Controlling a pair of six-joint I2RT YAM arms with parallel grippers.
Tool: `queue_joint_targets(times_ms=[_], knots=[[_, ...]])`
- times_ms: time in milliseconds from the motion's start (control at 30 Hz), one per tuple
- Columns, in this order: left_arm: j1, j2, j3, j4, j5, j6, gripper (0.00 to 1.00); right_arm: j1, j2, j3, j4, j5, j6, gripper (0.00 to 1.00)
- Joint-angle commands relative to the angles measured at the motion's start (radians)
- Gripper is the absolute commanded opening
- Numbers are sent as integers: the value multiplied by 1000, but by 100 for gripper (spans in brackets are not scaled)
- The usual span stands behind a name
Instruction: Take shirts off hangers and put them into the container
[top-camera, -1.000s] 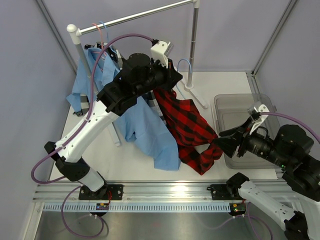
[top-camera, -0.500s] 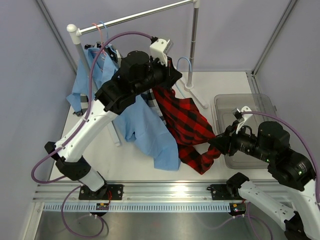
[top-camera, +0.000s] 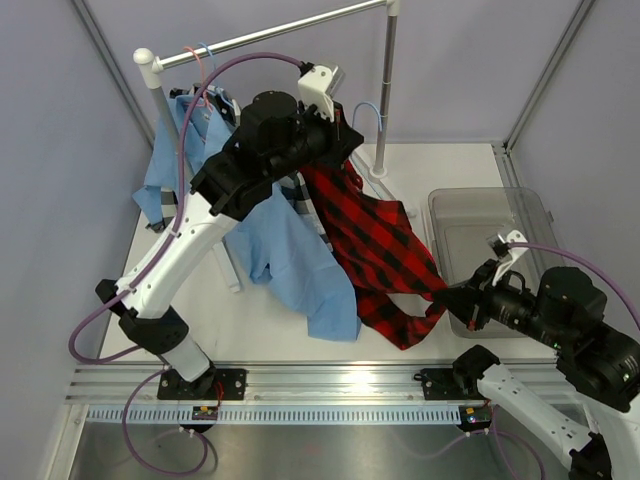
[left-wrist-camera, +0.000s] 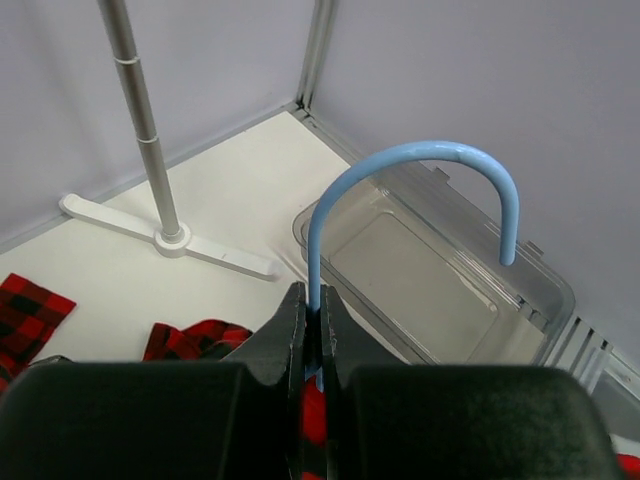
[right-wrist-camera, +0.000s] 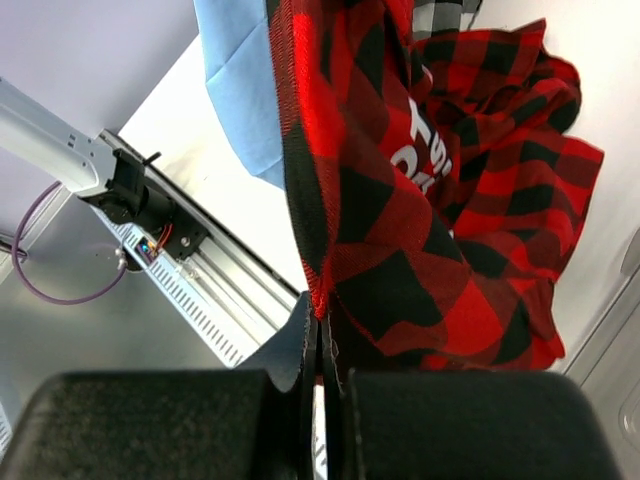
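My left gripper (top-camera: 345, 142) is shut on the stem of a light blue hanger (left-wrist-camera: 420, 160), held up in front of the rail; its hook (top-camera: 370, 112) curls up and to the right. The red-and-black plaid shirt (top-camera: 378, 240) hangs from it and stretches down to the right. My right gripper (top-camera: 450, 298) is shut on that shirt's lower edge (right-wrist-camera: 330, 300), just left of the container (top-camera: 520, 215). The light blue shirt (top-camera: 290, 250) hangs behind my left arm, with a bit of the check shirt (top-camera: 300, 197) beside it. Pink and blue hanger hooks (top-camera: 205, 55) sit on the rail.
The silver rail (top-camera: 270, 32) spans the back on two posts, and the right post's foot (left-wrist-camera: 165, 238) lies on the table near the container (left-wrist-camera: 450, 290). The aluminium base rail (right-wrist-camera: 200, 290) runs along the near edge. Grey walls close in the sides.
My right gripper has closed on the plaid shirt's lower edge and moved slightly down. The left gripper has lifted the hanger a little, pulling the shirt tauter.
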Motion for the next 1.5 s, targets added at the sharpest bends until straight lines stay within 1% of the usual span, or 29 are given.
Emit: queue_joint_targets(times_ms=[0,67,167,200,233,267,300,333,367,400,533,633,700,767,867,900,967,1033,1067,1167,1200,1267,1300,1333,1433,1467], knots=[[47,11,83,79,-26,24,0,4,-62,49,-106,2,57,0],[64,27,134,71,-23,16,0,4,-90,46,-146,-21,83,0],[79,56,207,59,40,-37,0,4,-144,7,-168,-34,123,0],[79,59,215,60,92,-59,0,4,-162,-13,-159,-49,131,0],[79,56,217,82,118,-109,0,4,-167,-39,-128,-57,140,0],[79,54,215,97,153,-140,0,4,-171,-99,-104,-67,162,0],[79,53,214,112,218,-172,0,3,-176,-131,-79,-95,174,0],[79,51,212,146,247,-229,0,4,-176,-180,-27,-107,180,0],[79,51,212,157,269,-244,0,3,-176,-198,-4,-120,195,0],[79,50,214,163,275,-252,0,3,-184,-207,13,-144,200,0],[88,42,237,131,186,-229,0,4,-239,-196,24,-170,254,0],[94,35,203,173,195,-274,0,3,-245,-207,21,-175,278,0],[93,42,197,192,223,-313,0,4,-244,-234,70,-209,306,0],[93,50,203,210,247,-350,0,4,-254,-285,110,-192,349,0],[93,42,174,289,341,-445,0,4,-235,-362,220,-193,409,0],[93,39,177,302,359,-487,0,3,-231,-385,273,-184,424,0],[93,27,189,349,390,-528,0,3,-245,-449,303,-132,461,0],[96,21,218,326,375,-522,0,4,-305,-475,303,-72,496,0],[101,21,262,306,349,-512,0,4,-398,-484,302,-31,511,0],[151,19,289,263,338,-499,0,3,-521,-456,198,30,533,0],[176,18,283,261,338,-499,0,3,-553,-424,130,34,536,0],[194,12,260,269,353,-519,0,1,-573,-396,69,34,541,0],[202,8,225,295,364,-530,0,0,-573,-388,33,31,544,0],[203,5,208,313,375,-541,0,0,-572,-386,29,28,541,0],[191,-8,154,362,431,-596,0,-3,-528,-409,93,8,522,0],[185,-15,140,370,472,-606,0,-3,-456,-417,135,-3,516,0]])
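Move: The red plaid shirt has its middle about 10 cm back, 5 cm to the right and 19 cm below the left hand, which already grips its blue hanger. From that hand the rack's right post is 20 cm ahead and 10 cm right, the blue shirt 3 cm back and 17 cm left. From the right hand, already pinching the shirt's lower edge, the shirt's middle lies 11 cm ahead and 12 cm left, slightly lower; the container about 18 cm ahead and 18 cm right. Keeping its grip just below the hook, the left hand draws the blue hanger up some 11 cm, mostly in the second half after a small forward-and-back swing, and rolls its left side up about 30 degrees to pull the hanger out of the red plaid shirt. The right hand keeps the shirt's edge pinched and works against it in uneven tugs, ending about 4 cm back and 4 cm lower, with its left side rolled up nearly as far. ##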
